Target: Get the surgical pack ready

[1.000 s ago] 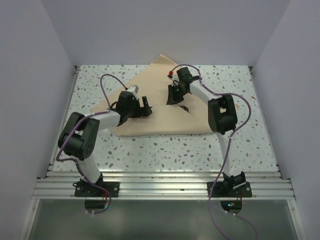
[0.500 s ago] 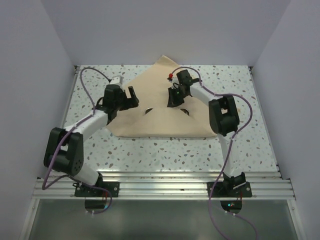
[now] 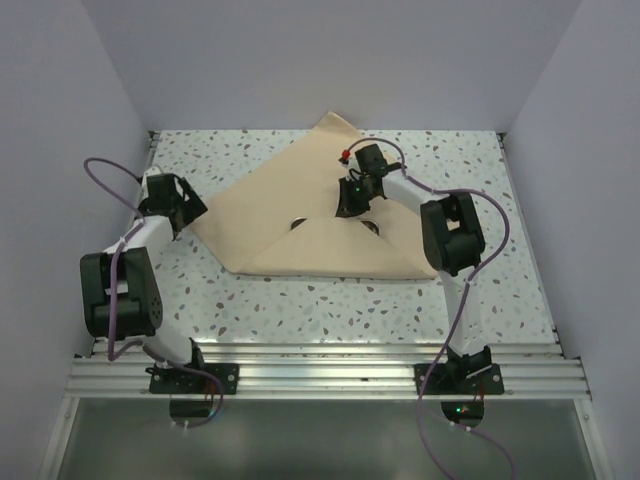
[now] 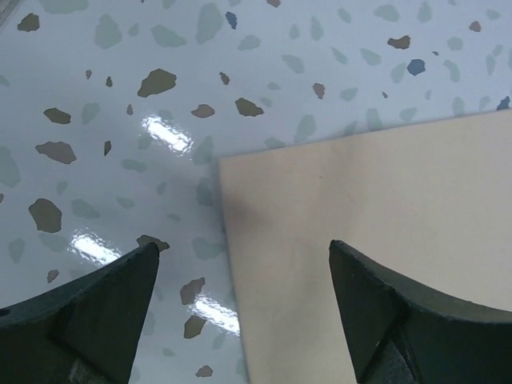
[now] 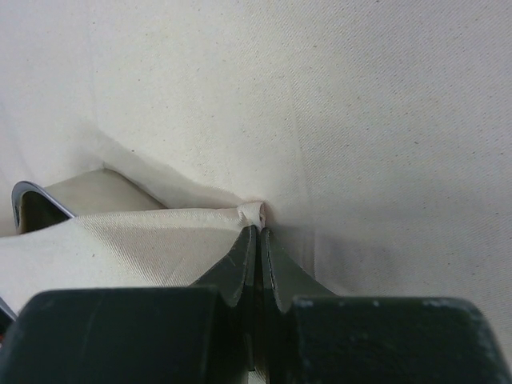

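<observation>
The surgical pack's beige cloth (image 3: 290, 190) lies spread on the table with its near part folded over. My right gripper (image 3: 352, 200) is shut on a pinched fold of the cloth (image 5: 254, 213) near the middle and holds it slightly raised. A shiny steel tray rim (image 5: 24, 200) peeks out under that fold, and the rest of the tray is hidden. My left gripper (image 3: 183, 207) hangs open above the cloth's left corner (image 4: 232, 172). One of its fingers (image 4: 104, 304) is over the bare table and the other is over the cloth (image 4: 384, 208).
The speckled table (image 3: 330, 300) is walled on the left, right and back. An aluminium rail (image 3: 320, 365) with both arm bases runs along the near edge. Purple cables loop from both arms.
My left arm has swung left, from over the middle of the cloth to its left corner, jaws open throughout. The right gripper has kept its pinch and barely moved.
</observation>
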You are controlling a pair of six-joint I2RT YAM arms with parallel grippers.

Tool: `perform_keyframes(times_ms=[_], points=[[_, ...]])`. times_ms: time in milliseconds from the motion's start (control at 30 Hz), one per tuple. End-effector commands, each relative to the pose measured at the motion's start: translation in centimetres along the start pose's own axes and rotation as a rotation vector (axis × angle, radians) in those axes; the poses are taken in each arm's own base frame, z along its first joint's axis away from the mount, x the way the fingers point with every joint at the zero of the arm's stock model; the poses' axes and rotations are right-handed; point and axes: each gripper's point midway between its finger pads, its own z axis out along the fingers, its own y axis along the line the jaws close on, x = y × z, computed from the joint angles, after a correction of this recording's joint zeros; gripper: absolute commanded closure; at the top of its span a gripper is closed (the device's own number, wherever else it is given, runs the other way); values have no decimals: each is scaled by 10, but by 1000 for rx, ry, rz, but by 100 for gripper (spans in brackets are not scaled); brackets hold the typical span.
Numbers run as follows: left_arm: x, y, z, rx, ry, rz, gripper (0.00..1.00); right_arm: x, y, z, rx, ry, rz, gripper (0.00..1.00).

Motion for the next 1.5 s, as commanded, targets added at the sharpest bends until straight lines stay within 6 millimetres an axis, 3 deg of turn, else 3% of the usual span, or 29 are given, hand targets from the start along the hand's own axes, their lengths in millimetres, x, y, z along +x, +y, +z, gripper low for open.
perform_keyframes(times_ms=[0,167,233,333,367,567,767,867,900,1000,1100,1133,1200,1233,1333,1467], points=[[-1,4,7,47,13,-45,9,32,-14,4,77,89,25,100],[-10,13,22,54,10,-76,18,37,-13,9,59,98,31,100],[-9,13,29,70,29,-86,28,37,-11,10,45,97,31,100],[2,12,43,74,75,-91,31,38,-9,11,26,105,33,100],[-5,9,46,88,49,-95,33,37,-8,11,25,107,30,100],[8,15,62,68,67,-115,37,35,-5,7,18,101,23,100],[16,16,76,69,84,-130,64,32,-3,3,18,95,16,100],[15,13,75,84,81,-130,85,34,-4,3,23,103,16,100],[14,12,74,86,80,-127,100,34,-5,2,24,103,14,100],[2,-2,63,157,59,-113,100,40,-9,7,36,121,24,100],[-14,-26,35,230,3,-76,100,43,-12,11,43,133,34,100],[-31,-36,16,256,-52,-61,100,42,-13,10,48,132,34,100],[-36,-52,-5,264,-86,-30,100,42,-13,10,55,135,37,100],[-50,-60,-24,285,-130,-31,100,40,-13,8,55,130,32,100],[-61,-83,-61,348,-162,-23,100,42,-15,9,65,141,35,100],[-56,-112,-86,411,-135,5,100,43,-16,9,71,145,35,100]])
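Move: Just ahead of the open left hand lies the free left corner of the tan cloth, about 4 cm forward, 2 cm to its left and 6 cm below. The tray under the folded-over cloth is some 39 cm to the left hand's right and 4 cm nearer the base, and the cloth's front-left bend about 13 cm right and 14 cm back. From the right hand, which already pinches the fold, that free corner lies roughly 44 cm left, level with it forward and in height. Sinking about 6 cm and easing some 4 cm forward and a little left, the left hand reaches the cloth's free corner and shuts its fingers on it. It then lifts about 17 cm while swinging some 9 cm right, towards the tray, fingers tipping up about 20 degrees. The right hand stays put, keeping its pinch on the fold. ##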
